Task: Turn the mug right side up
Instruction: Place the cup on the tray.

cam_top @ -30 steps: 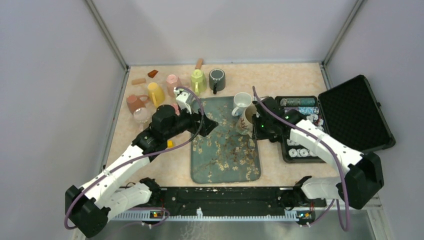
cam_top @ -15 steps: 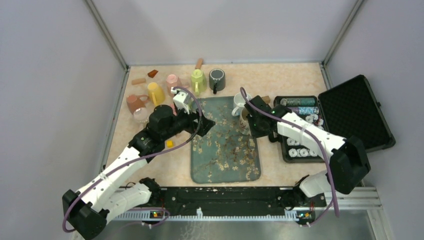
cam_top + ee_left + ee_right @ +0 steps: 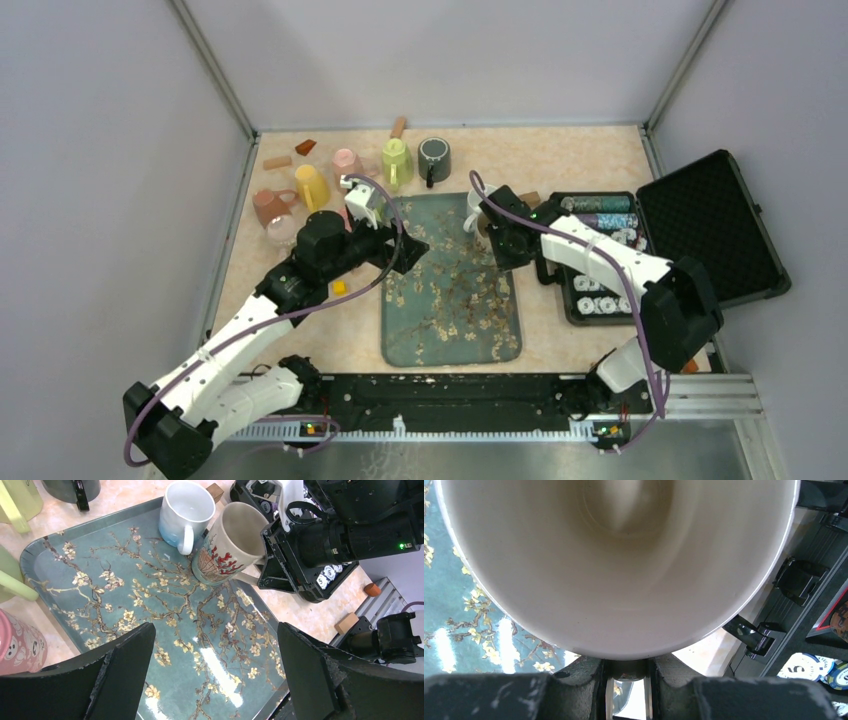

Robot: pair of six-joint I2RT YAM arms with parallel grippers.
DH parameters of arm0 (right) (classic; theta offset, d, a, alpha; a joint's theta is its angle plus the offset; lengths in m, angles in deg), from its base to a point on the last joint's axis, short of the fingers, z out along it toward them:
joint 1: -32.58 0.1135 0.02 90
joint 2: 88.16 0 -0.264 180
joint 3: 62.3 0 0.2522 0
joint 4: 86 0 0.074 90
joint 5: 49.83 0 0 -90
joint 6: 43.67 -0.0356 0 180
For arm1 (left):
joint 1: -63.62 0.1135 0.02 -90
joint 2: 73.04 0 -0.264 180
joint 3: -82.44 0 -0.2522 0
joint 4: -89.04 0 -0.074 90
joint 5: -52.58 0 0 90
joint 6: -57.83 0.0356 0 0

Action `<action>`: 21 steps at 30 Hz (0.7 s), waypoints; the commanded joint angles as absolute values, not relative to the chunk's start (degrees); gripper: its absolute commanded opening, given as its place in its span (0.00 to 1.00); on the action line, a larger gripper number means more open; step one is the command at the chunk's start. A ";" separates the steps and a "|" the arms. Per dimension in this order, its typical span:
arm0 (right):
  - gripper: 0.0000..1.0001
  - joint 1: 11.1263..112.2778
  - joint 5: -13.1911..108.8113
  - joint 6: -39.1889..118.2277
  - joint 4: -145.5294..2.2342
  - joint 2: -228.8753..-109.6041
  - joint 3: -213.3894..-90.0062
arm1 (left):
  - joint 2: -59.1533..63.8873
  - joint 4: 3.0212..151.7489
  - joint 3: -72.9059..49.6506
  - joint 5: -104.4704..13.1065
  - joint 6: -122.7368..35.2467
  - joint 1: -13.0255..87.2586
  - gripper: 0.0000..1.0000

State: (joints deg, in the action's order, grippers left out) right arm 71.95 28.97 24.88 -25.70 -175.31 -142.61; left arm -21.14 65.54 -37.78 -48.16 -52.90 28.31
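Note:
The mug (image 3: 227,545) is cream with a red and blue picture on its side. It leans on the right part of the flowered tray (image 3: 165,610), base down on the tray and mouth tipped up toward the right. My right gripper (image 3: 628,667) is shut on the mug's handle, and the mug's pale inside (image 3: 624,555) fills the right wrist view. In the left wrist view the right gripper (image 3: 265,555) sits at the mug's right side. My left gripper (image 3: 215,630) hangs open over the left side of the tray with nothing between its fingers. From above, the left gripper (image 3: 405,245) is at the tray's left edge.
A white mug (image 3: 185,510) stands upright on the tray, touching the held mug. Yellow (image 3: 311,185), pink (image 3: 347,163), green (image 3: 396,158) and dark (image 3: 434,157) mugs stand at the back left. An open black case (image 3: 710,230) of poker chips lies right of the tray.
My right gripper has moved only a little with the mug in its grip, and the wrist has turned. The left arm has shifted only slightly.

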 commanded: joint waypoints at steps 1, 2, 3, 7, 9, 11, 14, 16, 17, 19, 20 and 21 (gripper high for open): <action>0.21 72.65 26.84 25.48 -28.91 -175.13 -147.13 | -22.28 66.82 -36.35 -47.46 -51.85 28.29 0.98; 0.24 72.65 26.87 25.56 -28.87 -175.26 -147.27 | -22.24 66.95 -36.46 -47.51 -51.93 28.36 0.99; 0.28 72.64 26.89 25.47 -28.86 -175.33 -147.32 | -22.18 67.03 -36.46 -47.59 -51.94 28.32 0.98; 0.41 72.65 27.20 25.50 -28.76 -175.05 -147.60 | -21.97 67.13 -36.49 -47.71 -52.03 28.36 0.98; 0.47 72.72 27.49 25.57 -28.73 -174.78 -147.74 | -21.91 67.12 -36.49 -47.67 -52.09 28.30 0.98; 0.51 72.74 27.92 25.70 -28.74 -174.36 -147.84 | -21.80 67.12 -36.36 -47.79 -52.19 28.29 0.98; 0.58 72.73 28.29 25.76 -28.44 -173.24 -147.72 | -21.59 67.06 -36.27 -47.72 -52.53 28.30 0.98; 0.62 72.69 28.20 25.91 -28.25 -172.09 -147.41 | -21.55 67.06 -36.04 -47.74 -52.72 28.37 0.98; 0.65 72.73 28.10 25.88 -28.26 -171.25 -147.13 | -21.38 66.93 -35.79 -47.65 -52.88 28.35 0.98; 0.71 72.74 28.12 25.91 -28.24 -169.57 -146.71 | -20.90 66.68 -35.30 -47.47 -53.06 28.34 0.98; 0.74 72.74 28.28 25.87 -28.21 -168.66 -146.41 | -20.81 66.60 -35.03 -47.33 -53.15 28.30 0.98; 0.77 72.74 28.51 25.93 -28.21 -167.75 -146.24 | -20.35 66.57 -34.73 -47.09 -53.23 28.31 0.98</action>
State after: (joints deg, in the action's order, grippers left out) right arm 71.95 28.33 25.32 -27.64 -173.56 -145.47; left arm -21.05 65.13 -37.71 -48.03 -53.01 28.31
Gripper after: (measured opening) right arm 0.726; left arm 0.985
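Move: The mug stands on the tray near its right edge, its handle still pinched by the right hand; the mug's middle lies about 5 cm ahead and 3 cm left of that hand, roughly at its height. The blue-white mug is some 14 cm ahead and 4 cm left, the wooden block about 14 cm ahead and 6 cm right, 5 cm lower. From the left hand the mug is about 6 cm ahead, 16 cm right and 15 cm below. The mug's handle is let go: the right fingers spread from nearly shut to wide open, clearing it on both sides. As they open, the right hand eases about 2 cm forward and 1 cm left, rising with it, pauses briefly, then goes straight up, some 3 cm of lift in all, tilting about 5 degrees. ##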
